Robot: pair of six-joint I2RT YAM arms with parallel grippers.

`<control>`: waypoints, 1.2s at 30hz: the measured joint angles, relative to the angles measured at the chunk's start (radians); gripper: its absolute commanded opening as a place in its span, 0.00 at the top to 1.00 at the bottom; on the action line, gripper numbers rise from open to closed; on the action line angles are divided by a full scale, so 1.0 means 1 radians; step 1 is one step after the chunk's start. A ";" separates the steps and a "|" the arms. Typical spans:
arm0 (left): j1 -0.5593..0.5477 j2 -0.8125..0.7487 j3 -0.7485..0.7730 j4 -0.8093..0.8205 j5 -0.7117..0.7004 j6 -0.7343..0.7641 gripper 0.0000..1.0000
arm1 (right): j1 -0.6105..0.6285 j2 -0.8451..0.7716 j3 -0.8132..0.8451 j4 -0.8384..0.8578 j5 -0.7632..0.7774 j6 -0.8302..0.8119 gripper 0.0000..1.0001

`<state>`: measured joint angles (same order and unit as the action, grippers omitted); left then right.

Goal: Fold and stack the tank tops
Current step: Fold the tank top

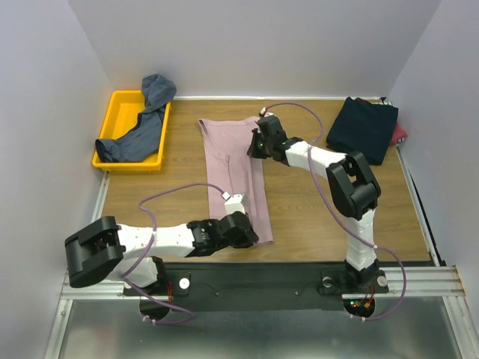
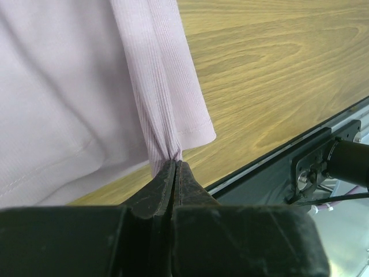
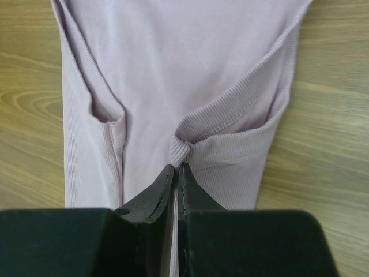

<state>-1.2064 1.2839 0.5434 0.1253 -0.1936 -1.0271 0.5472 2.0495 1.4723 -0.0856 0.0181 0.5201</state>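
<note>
A dusty pink tank top [image 1: 238, 170] lies lengthwise on the wooden table, folded into a long narrow strip. My left gripper [image 1: 249, 233] is shut on its near hem; in the left wrist view the ribbed fabric [image 2: 164, 115] bunches into the closed tips [image 2: 174, 164]. My right gripper [image 1: 257, 142] is shut on the far end, pinching a strap edge [image 3: 228, 124] at its tips [image 3: 176, 167]. A blue-grey tank top [image 1: 146, 123] hangs half out of the yellow tray. A folded dark navy tank top [image 1: 363, 129] lies at the back right with red cloth [image 1: 400, 134] beneath it.
The yellow plastic tray [image 1: 120, 108] sits at the back left corner. White walls enclose the table on three sides. A black rail [image 2: 300, 144] runs along the near edge by the arm bases.
</note>
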 measured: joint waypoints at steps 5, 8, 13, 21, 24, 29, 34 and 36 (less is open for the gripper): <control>0.003 -0.049 -0.023 -0.031 -0.008 -0.037 1.00 | 0.044 0.061 0.050 -0.016 0.030 0.000 0.95; 0.003 -0.065 -0.028 -0.047 -0.010 -0.056 1.00 | 0.064 0.084 0.066 -0.027 0.043 0.000 0.95; 0.003 -0.084 -0.056 -0.081 -0.009 -0.091 1.00 | 0.084 0.105 0.100 -0.043 0.068 0.000 0.95; 0.004 -0.108 -0.088 -0.137 -0.009 -0.146 1.00 | 0.103 0.106 0.130 -0.061 0.095 -0.001 0.95; 0.004 -0.134 -0.094 -0.156 -0.010 -0.166 1.00 | 0.114 0.114 0.145 -0.064 0.103 -0.004 0.95; 0.004 -0.166 -0.095 -0.181 -0.010 -0.191 1.00 | 0.127 0.130 0.153 -0.066 0.113 -0.006 0.95; 0.004 -0.171 -0.109 -0.197 -0.010 -0.209 1.00 | 0.134 0.148 0.167 -0.072 0.116 -0.008 0.95; 0.004 -0.172 -0.113 -0.204 -0.010 -0.214 1.00 | 0.135 0.153 0.169 -0.072 0.117 -0.008 0.95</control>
<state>-1.2026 1.1118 0.4301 -0.0784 -0.2031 -1.2407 0.6827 2.2021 1.6409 -0.1577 0.1349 0.5121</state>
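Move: To the left hand's left, about 6 cm and some 5 cm below it, is the hem end of the inner edge of the tank top's left fold; the tank top's right hem corner is 4 cm right of that hand and level with it. From the right hand the upper end of that fold edge is about 7 cm left, level with it, 5 cm down; the right strap lies 9 cm ahead and 3 cm right, the left strap 9 cm ahead and 14 cm left. Carrying the tank top's pinched right side leftward towards the left fold's inner edge, both hands travel together with fingers kept shut on the cloth: the left hand at the hem goes about 5 cm left, sinking and easing back a little, and swings roughly 10 degrees counter-clockwise as it tips down. The right hand, below the armhole, goes 6 cm left and ends some 3 cm lower, rising slightly midway. ##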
